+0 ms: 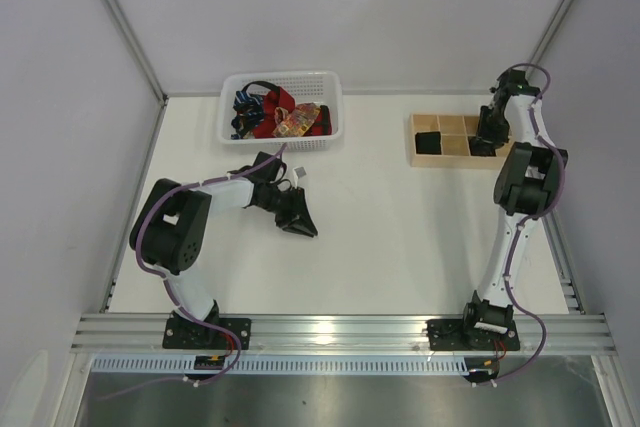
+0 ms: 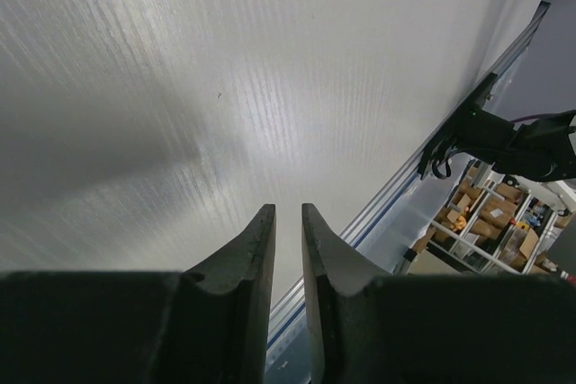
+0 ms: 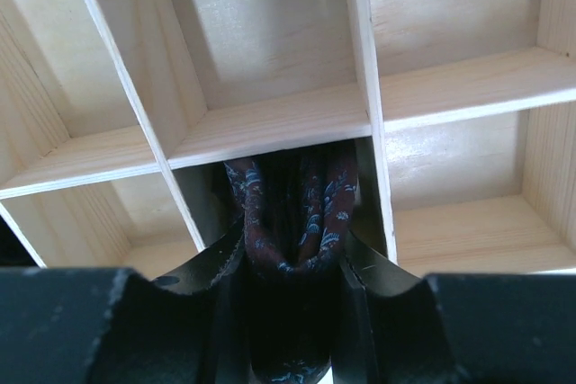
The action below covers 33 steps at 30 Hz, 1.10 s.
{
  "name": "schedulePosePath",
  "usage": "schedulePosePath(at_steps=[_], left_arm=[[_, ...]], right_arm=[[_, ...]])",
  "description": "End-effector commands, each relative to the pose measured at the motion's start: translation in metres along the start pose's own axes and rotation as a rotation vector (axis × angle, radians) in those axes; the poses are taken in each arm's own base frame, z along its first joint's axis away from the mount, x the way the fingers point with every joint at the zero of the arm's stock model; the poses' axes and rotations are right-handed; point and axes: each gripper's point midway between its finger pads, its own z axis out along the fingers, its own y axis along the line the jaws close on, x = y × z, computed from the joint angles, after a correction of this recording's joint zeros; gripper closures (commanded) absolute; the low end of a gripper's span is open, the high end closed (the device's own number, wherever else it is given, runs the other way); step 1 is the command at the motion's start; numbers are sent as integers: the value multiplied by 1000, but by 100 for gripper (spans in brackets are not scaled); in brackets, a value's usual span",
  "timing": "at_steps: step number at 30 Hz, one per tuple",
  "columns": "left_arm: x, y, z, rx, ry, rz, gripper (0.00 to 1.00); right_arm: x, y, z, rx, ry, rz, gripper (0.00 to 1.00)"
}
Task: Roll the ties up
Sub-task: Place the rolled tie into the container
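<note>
Several ties (image 1: 283, 117), red, blue and orange-patterned, lie heaped in the white mesh basket (image 1: 283, 77). My right gripper (image 3: 291, 238) is shut on a rolled dark maroon tie with a blue pattern (image 3: 256, 218) and holds it down inside a compartment of the wooden tray (image 3: 270, 123). In the top view the right gripper (image 1: 490, 139) is over the tray's right part (image 1: 440, 159). A black square fills a left compartment. My left gripper (image 2: 287, 209) has its jaws nearly together with nothing between them, low over the bare table (image 1: 300, 225).
The basket stands at the back left and the tray at the back right. Grey walls enclose the table on three sides. An aluminium rail (image 1: 340, 332) runs along the near edge by the arm bases.
</note>
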Motion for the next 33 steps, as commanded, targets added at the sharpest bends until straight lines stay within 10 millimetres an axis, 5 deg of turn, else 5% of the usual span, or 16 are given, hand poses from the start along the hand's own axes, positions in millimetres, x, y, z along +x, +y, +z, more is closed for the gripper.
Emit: schedulePosePath(at_steps=[1,7,16,20,24,33], left_arm=[[-2,-4,-5,39,-13,33,77],[0,-3,-6,45,-12,32,77],[-2,-6,-9,46,-21,40,77],[-2,-7,-12,44,-27,38,77],[-1,-6,-11,45,-25,39,77],[-4,-8,-16,40,-31,54,77]], right_arm=[[49,20,-6,-14,172,-66,100],[67,50,-14,5,214,-150,100],[42,37,3,46,148,-191,95],[52,39,9,29,172,-174,82],[44,50,-4,-8,121,-156,57],[35,46,-23,-20,106,-127,39]])
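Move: My right hand already holds the rolled tie partly inside a front compartment, third from the left. That compartment lies straight under my fingers, about 3 cm down. The black roll sits some 14 cm to my left in the leftmost front compartment, level with it. An empty compartment is about 6 cm ahead and straight on, at the same height. From my left hand, the tie's compartment is roughly 24 cm ahead, 44 cm right and a little lower. Still gripping the rolled tie in its compartment, I drag the container with my right hand about 5 cm left and 2.5 cm back, staying at the same height and turning a few degrees counter-clockwise. There I hold my place and open my fingers to nearly twice their gap, easing my grip on the roll. ##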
